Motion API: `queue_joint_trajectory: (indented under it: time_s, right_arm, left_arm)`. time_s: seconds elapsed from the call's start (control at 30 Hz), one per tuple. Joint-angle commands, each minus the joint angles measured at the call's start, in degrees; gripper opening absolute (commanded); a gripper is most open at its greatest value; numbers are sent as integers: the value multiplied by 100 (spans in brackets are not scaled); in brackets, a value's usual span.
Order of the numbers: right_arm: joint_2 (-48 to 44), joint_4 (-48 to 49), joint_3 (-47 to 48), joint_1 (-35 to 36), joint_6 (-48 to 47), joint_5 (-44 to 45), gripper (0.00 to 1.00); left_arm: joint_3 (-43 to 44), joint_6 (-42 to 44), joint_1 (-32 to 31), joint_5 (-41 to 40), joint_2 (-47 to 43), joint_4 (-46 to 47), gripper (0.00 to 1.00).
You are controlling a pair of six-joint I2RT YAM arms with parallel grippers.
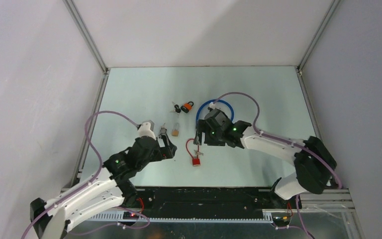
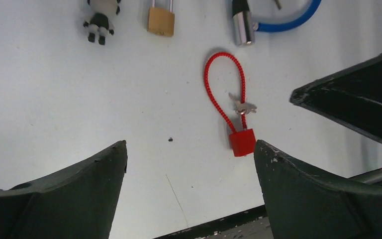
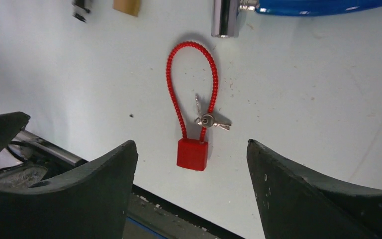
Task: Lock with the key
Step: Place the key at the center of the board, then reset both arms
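A red padlock (image 1: 196, 162) with a red cable loop lies flat on the pale table, its shackle ends seated in the body. Small silver keys (image 1: 199, 154) on a ring hang on the loop. In the left wrist view the lock body (image 2: 241, 142) lies just inside my right-hand finger and the keys (image 2: 242, 106) sit above it. My left gripper (image 2: 190, 147) is open and holds nothing. My right gripper (image 3: 191, 144) hovers open over the lock body (image 3: 193, 154) and keys (image 3: 209, 119), touching neither. From above, the left gripper (image 1: 166, 144) is left of the lock and the right gripper (image 1: 199, 138) just behind it.
A brass padlock (image 1: 175, 132), an orange padlock with black keys (image 1: 188, 106) and a blue cable lock (image 1: 214, 107) with a silver barrel (image 3: 225, 17) lie further back. The table's black front edge (image 2: 219, 224) runs close below the red lock. Grey walls enclose the table.
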Motion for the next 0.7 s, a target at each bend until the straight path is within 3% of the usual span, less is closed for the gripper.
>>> queue_joint_trajectory:
  time_s: [0.0, 0.03, 0.1, 0.2, 0.43, 0.67]
  right_arm:
    - [-975, -325, 222, -190, -207, 466, 89]
    - [-1103, -510, 218, -253, -283, 622, 97]
    - [-1705, -837, 218, -414, -406, 945, 99]
    - [-2502, -1342, 221, -828, -504, 1410, 99]
    - [-5050, -2350, 382, -2549, -886, 2132, 99]
    - [-6654, -2495, 734, -2855, -1323, 3653, 100]
  left_arm:
    - [524, 152, 8, -581, -436, -661, 100]
    - [663, 183, 2, -663, -591, -743, 100]
    - [866, 305, -4, -816, -863, -973, 100]
    - [1168, 466, 1, -983, -1397, -1213, 100]
    - [1728, 1047, -6, -1120, -2254, -1398, 100]
    - [2141, 1331, 2, -1800, -3058, -1552, 100]
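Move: The key already lies on the board on the red lock's cord, some 2 cm left of the right hand, 1 cm back and 8 cm below; the red lock's body is about 3 cm behind it. The blue lock's metal end sits some 10 cm ahead of the right hand, 3 cm left; the brass padlock, as far ahead, is 11 cm left. From the left hand, the key is about 12 cm right, level fore and aft, 10 cm below. The key and red lock are left behind as both empty hands climb away. The right sweeps about 30 cm right and almost as far up, easing forward before drawing back, its fingers spreading the last bit to wide open as they tip up and swing clockwise. The left, still wide open, rises some 18 cm, drifting left and tipping up. ##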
